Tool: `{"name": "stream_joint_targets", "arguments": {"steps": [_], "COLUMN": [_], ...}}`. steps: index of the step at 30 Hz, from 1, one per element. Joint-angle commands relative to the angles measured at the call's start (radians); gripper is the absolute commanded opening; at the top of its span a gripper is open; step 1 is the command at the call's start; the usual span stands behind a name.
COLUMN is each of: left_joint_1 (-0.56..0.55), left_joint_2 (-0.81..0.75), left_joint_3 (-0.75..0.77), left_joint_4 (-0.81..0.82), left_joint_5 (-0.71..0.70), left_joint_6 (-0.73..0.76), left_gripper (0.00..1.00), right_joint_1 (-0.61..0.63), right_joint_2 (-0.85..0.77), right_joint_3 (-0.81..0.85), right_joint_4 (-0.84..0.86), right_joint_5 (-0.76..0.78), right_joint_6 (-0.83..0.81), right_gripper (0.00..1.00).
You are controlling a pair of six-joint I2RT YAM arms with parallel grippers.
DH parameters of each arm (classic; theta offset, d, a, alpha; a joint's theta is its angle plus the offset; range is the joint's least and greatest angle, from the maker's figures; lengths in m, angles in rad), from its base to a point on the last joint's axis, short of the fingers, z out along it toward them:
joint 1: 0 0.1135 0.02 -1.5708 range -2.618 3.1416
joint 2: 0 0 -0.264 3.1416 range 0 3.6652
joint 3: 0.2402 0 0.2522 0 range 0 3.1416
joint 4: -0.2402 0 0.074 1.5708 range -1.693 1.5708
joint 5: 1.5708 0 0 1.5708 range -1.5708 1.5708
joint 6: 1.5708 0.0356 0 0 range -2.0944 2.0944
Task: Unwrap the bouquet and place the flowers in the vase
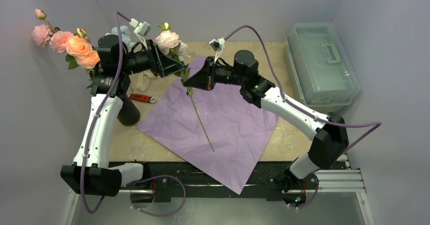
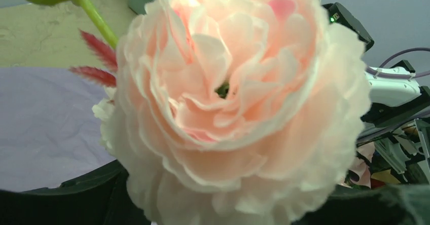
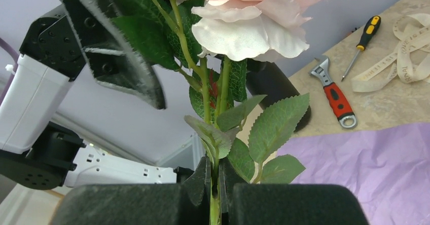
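Note:
A pale pink flower (image 1: pixel 167 39) hangs over the unfolded lilac paper (image 1: pixel 223 128), its long stem (image 1: pixel 203 123) slanting down toward the near edge. My right gripper (image 1: pixel 187 81) is shut on that stem among the leaves (image 3: pixel 276 126), as the right wrist view shows (image 3: pixel 215 184). My left gripper (image 1: pixel 176 67) is just under the bloom, jaws apart. The bloom (image 2: pixel 238 98) fills the left wrist view between its dark fingers (image 2: pixel 61 199). The dark vase (image 1: pixel 128 112) stands by the left arm. Pink and peach flowers (image 1: pixel 71 45) rise at the far left, their stems hidden behind that arm.
A red-handled wrench (image 1: pixel 142 98) lies left of the paper; a screwdriver (image 3: pixel 362 40) and the cream ribbon (image 3: pixel 400 58) lie beyond it. A clear lidded box (image 1: pixel 322 63) sits at the far right. Both arms meet over the paper's far corner.

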Motion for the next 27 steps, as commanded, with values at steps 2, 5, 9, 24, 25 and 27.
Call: {"name": "stream_joint_targets", "arguments": {"steps": [2, 5, 9, 24, 25, 27], "left_joint_1": [-0.017, -0.019, -0.019, 0.191, 0.191, 0.192], "left_joint_2": [-0.012, -0.010, -0.012, -0.054, -0.070, -0.101], "left_joint_3": [-0.029, -0.048, -0.067, 0.238, 0.264, 0.311], "left_joint_4": [0.054, 0.082, 0.124, -0.342, -0.374, -0.425], "left_joint_5": [-0.069, -0.069, -0.068, -0.081, -0.121, -0.202], "left_joint_6": [-0.068, -0.100, -0.138, 0.170, 0.205, 0.265], "left_gripper": [0.55, 0.29, 0.00, 0.00, 0.00, 0.00], "right_joint_1": [0.024, 0.029, 0.031, 0.012, 0.011, 0.008], "right_joint_2": [-0.063, -0.061, -0.051, -0.101, -0.103, -0.104], "right_joint_3": [0.040, 0.044, 0.061, 0.051, 0.051, 0.050], "right_joint_4": [0.008, 0.009, 0.002, -0.080, -0.087, -0.100], "right_joint_5": [0.022, 0.018, 0.012, -0.091, -0.094, -0.096], "right_joint_6": [-0.063, -0.074, -0.080, -0.199, -0.201, -0.207], "right_gripper": [0.00, 0.00, 0.00, 0.98, 0.98, 0.98]}}
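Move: The upper stem of the pale pink flower stands between the left hand's open jaws, about 2 cm to the right and 1 cm ahead of its hand point, with the bloom some 9 cm above and 3 cm ahead. The vase is roughly 22 cm to the left, about 1 cm back and 24 cm lower; the red wrench lies 18 cm left, 7 cm ahead, 34 cm down. The right hand already pinches the stem, right at its hand point. Almost in place, easing down about 1 cm, the left hand shuts its jaws on the upper stem, just above the right hand's pinch. Only then does the right hand open wide, letting go and backing off a few centimetres up and back. The left hand carries the flower left towards the vase, about 7 cm, rising some 3 cm and turning about 15 degrees counter-clockwise. ##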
